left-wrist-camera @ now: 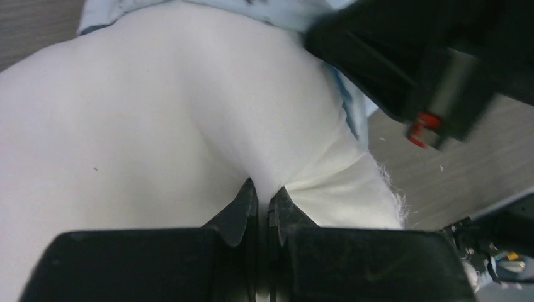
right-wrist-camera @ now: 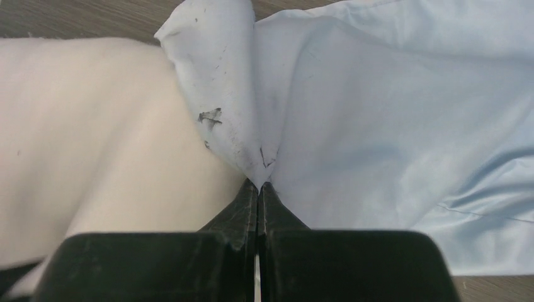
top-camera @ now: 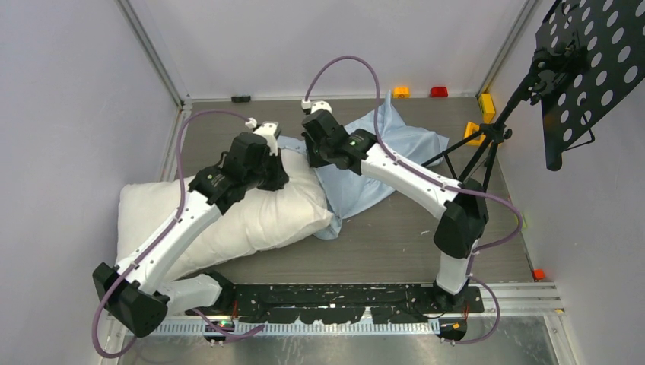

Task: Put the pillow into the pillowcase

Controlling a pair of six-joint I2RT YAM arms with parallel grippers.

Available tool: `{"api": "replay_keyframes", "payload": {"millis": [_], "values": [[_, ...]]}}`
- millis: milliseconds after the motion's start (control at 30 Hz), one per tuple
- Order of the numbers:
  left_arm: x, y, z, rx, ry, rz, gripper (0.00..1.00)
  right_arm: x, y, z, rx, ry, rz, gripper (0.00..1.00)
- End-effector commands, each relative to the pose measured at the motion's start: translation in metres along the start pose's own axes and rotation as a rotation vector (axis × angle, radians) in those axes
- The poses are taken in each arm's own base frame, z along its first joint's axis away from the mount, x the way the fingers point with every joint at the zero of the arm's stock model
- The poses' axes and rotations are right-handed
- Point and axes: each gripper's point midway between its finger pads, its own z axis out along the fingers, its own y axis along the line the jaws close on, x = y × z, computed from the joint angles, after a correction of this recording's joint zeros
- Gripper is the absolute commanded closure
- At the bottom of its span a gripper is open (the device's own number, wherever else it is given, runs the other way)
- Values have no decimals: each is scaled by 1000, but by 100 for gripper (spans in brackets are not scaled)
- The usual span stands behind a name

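A plump white pillow [top-camera: 251, 217] lies on the table's left half, its right end against the light blue pillowcase [top-camera: 411, 148]. My left gripper [left-wrist-camera: 264, 192] is shut on a pinch of the pillow [left-wrist-camera: 157, 126] fabric near its right end. My right gripper [right-wrist-camera: 259, 184] is shut on a fold of the pillowcase [right-wrist-camera: 390, 126] edge, which carries dark smudges and lies over the pillow [right-wrist-camera: 94, 138] corner. In the top view both grippers are hidden under their wrists, side by side at the pillow's far right corner.
A black tripod stand [top-camera: 487, 144] with a perforated black panel [top-camera: 589, 68] stands at the right. Small orange, red and yellow blocks [top-camera: 439, 92] lie along the back wall. White walls close in the table on three sides.
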Motion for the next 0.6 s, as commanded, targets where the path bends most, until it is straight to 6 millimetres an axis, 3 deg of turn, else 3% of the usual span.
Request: {"api": "replay_keyframes", "payload": {"millis": [0,67,167,300,467,500,567], "values": [[-72,14,5,-141,-249,1,100,-26,-3,-51,-55,-62,-2,99],[-87,21,7,-181,-333,-20,100,-21,-2,-55,-68,-40,2,99],[-93,42,21,-287,-401,-36,100,-15,-1,-59,-85,-14,11,99],[-79,66,60,-367,-367,-65,100,-1,-3,-55,-82,29,3,100],[-62,64,96,-368,-253,-99,100,16,-17,-34,-38,92,36,100],[-56,61,99,-351,-213,-92,98,19,-22,-29,-24,101,47,100],[-55,48,99,-290,-180,-82,75,20,-28,-22,-9,111,68,98]]}}
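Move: My left hand grips the pillow's gathered end. The pillowcase's open mouth hangs about 5 cm ahead, 9 cm to the right and 4 cm lower. The pillow's loose near corner lies roughly 7 cm back, 12 cm right and 14 cm down. For my right hand, which holds the case's rim, the gathered end is about 8 cm to the left, 5 cm back and level in height; that loose corner is some 12 cm back, 3 cm right and 14 cm below. Still pinching the pillow, I drive my left hand forward about 10 cm towards the case's mouth, at first level, then sinking some 5 cm, the wrist swinging about 15 degrees counter-clockwise; its fingers start to loosen at the very end. My right hand keeps its shut grip on the rim, lifts about 4 cm and comes back down while easing a few centimetres right and back. ##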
